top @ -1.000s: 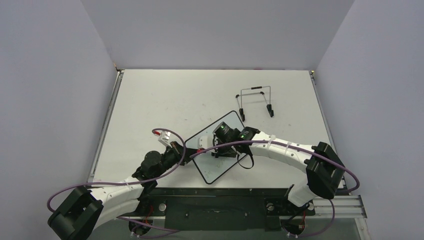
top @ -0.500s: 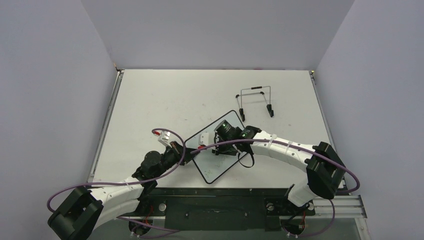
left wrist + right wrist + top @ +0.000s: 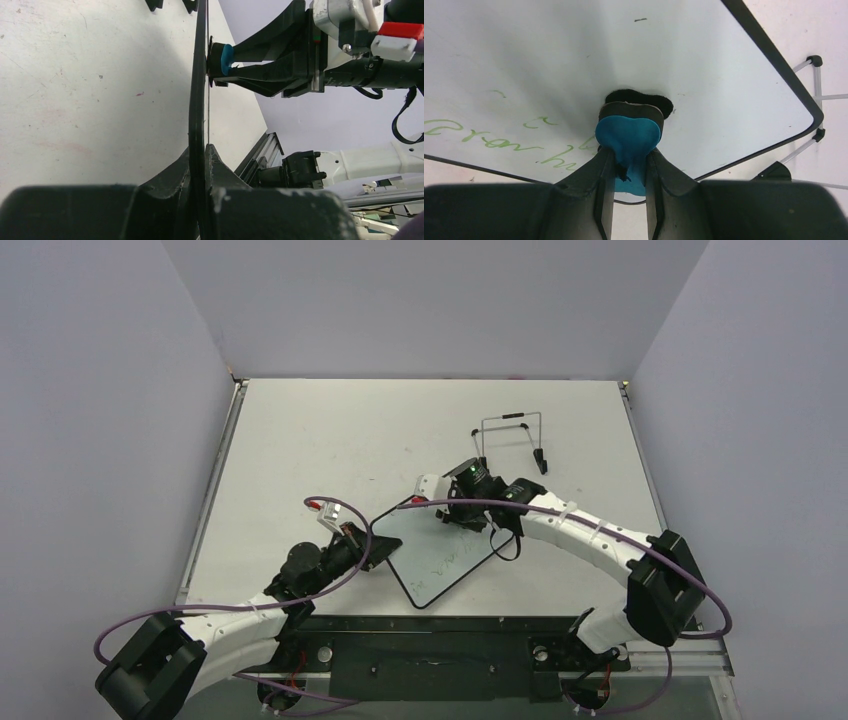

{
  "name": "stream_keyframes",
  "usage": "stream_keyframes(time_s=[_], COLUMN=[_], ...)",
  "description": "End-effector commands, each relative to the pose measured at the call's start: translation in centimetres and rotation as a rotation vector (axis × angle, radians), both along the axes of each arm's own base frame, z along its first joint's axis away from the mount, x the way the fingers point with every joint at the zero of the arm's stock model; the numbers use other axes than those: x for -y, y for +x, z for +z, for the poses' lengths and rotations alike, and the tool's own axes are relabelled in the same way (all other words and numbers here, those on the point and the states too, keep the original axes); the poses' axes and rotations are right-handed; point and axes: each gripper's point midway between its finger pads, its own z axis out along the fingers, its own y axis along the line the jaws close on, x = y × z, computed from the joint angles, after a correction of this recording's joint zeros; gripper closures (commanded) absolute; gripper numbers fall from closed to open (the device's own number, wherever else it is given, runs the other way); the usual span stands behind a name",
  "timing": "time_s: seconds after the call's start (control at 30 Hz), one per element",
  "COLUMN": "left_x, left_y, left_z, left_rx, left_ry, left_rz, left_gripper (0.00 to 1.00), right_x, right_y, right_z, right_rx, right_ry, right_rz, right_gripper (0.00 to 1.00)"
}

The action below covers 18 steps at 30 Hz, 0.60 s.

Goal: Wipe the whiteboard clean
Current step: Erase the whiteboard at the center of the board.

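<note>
The whiteboard (image 3: pixel 440 562) lies tilted near the table's front edge, and faint green handwriting (image 3: pixel 499 142) shows on it in the right wrist view. My left gripper (image 3: pixel 366 546) is shut on the board's left edge; the left wrist view shows the board edge-on (image 3: pixel 199 75) between the jaws (image 3: pixel 202 156). My right gripper (image 3: pixel 460 512) is shut on the blue-black eraser (image 3: pixel 629 131) and presses its black pad onto the board (image 3: pixel 574 50) near the far corner. The eraser also shows in the left wrist view (image 3: pixel 226 55).
A wire stand with black feet (image 3: pixel 512 445) sits on the white table (image 3: pixel 330 440) just beyond the board, and its feet show in the right wrist view (image 3: pixel 818 134). Grey walls enclose three sides. A metal rail (image 3: pixel 440 650) runs along the front edge.
My right gripper has slid the eraser from the board's middle toward its far right corner, uncovering the middle of the board. The left gripper still holds the edge.
</note>
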Motion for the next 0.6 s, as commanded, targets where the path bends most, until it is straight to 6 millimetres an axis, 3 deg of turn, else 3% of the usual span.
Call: stream_keyframes(time_s=[0.0, 0.17, 0.3, 0.37, 0.53, 0.57], left_x=[0.9, 0.8, 0.8, 0.7, 0.7, 0.7], left_y=[-0.1, -0.1, -0.1, -0.1, -0.2, -0.2], left_z=[7.6, 7.6, 7.7, 7.6, 7.6, 7.5], left_rx=[0.181, 0.179, 0.179, 0.179, 0.184, 0.182], left_ry=[-0.187, -0.186, -0.186, -0.185, -0.179, -0.177], left_rz=[-0.039, -0.037, -0.035, -0.031, -0.033, -0.034], left_gripper=[1.00, 1.00, 1.00, 1.00, 1.00, 1.00], right_x=[-1.3, -3.1, -3.8, -3.7, -1.5, -1.3], right_y=[-1.3, -6.3, -8.2, -7.2, -0.3, 0.2], right_z=[0.2, -1.6, -2.2, -2.3, -0.2, 0.3], right_rx=[-0.024, -0.085, -0.096, -0.049, 0.135, 0.142], right_ry=[0.034, -0.063, -0.112, -0.140, -0.131, -0.112], right_rz=[0.073, 0.318, 0.407, 0.363, 0.048, 0.011], right_gripper=[1.00, 1.00, 1.00, 1.00, 1.00, 1.00])
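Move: The remaining green writing on the whiteboard lies about 8 cm back, 3 cm left and 4 cm below the right hand, which already holds the eraser against the board. The left gripper, clamping the board's left edge, is some 13 cm left and 5 cm back of the right hand, 1 cm higher. The empty stand lies about 19 cm ahead, 13 cm right and 10 cm below. From the left gripper the writing is roughly 10 cm right, 3 cm back and 3 cm lower. Wipe with the right gripper: keep the eraser on the board and sweep it about 8 cm back and to the left, down the board's slope towards the writing, turning the wrist some 20 degrees counter-clockwise, then reverse and run about 2 cm forward. Hold the board's edge pinched in the left gripper, almost still. ##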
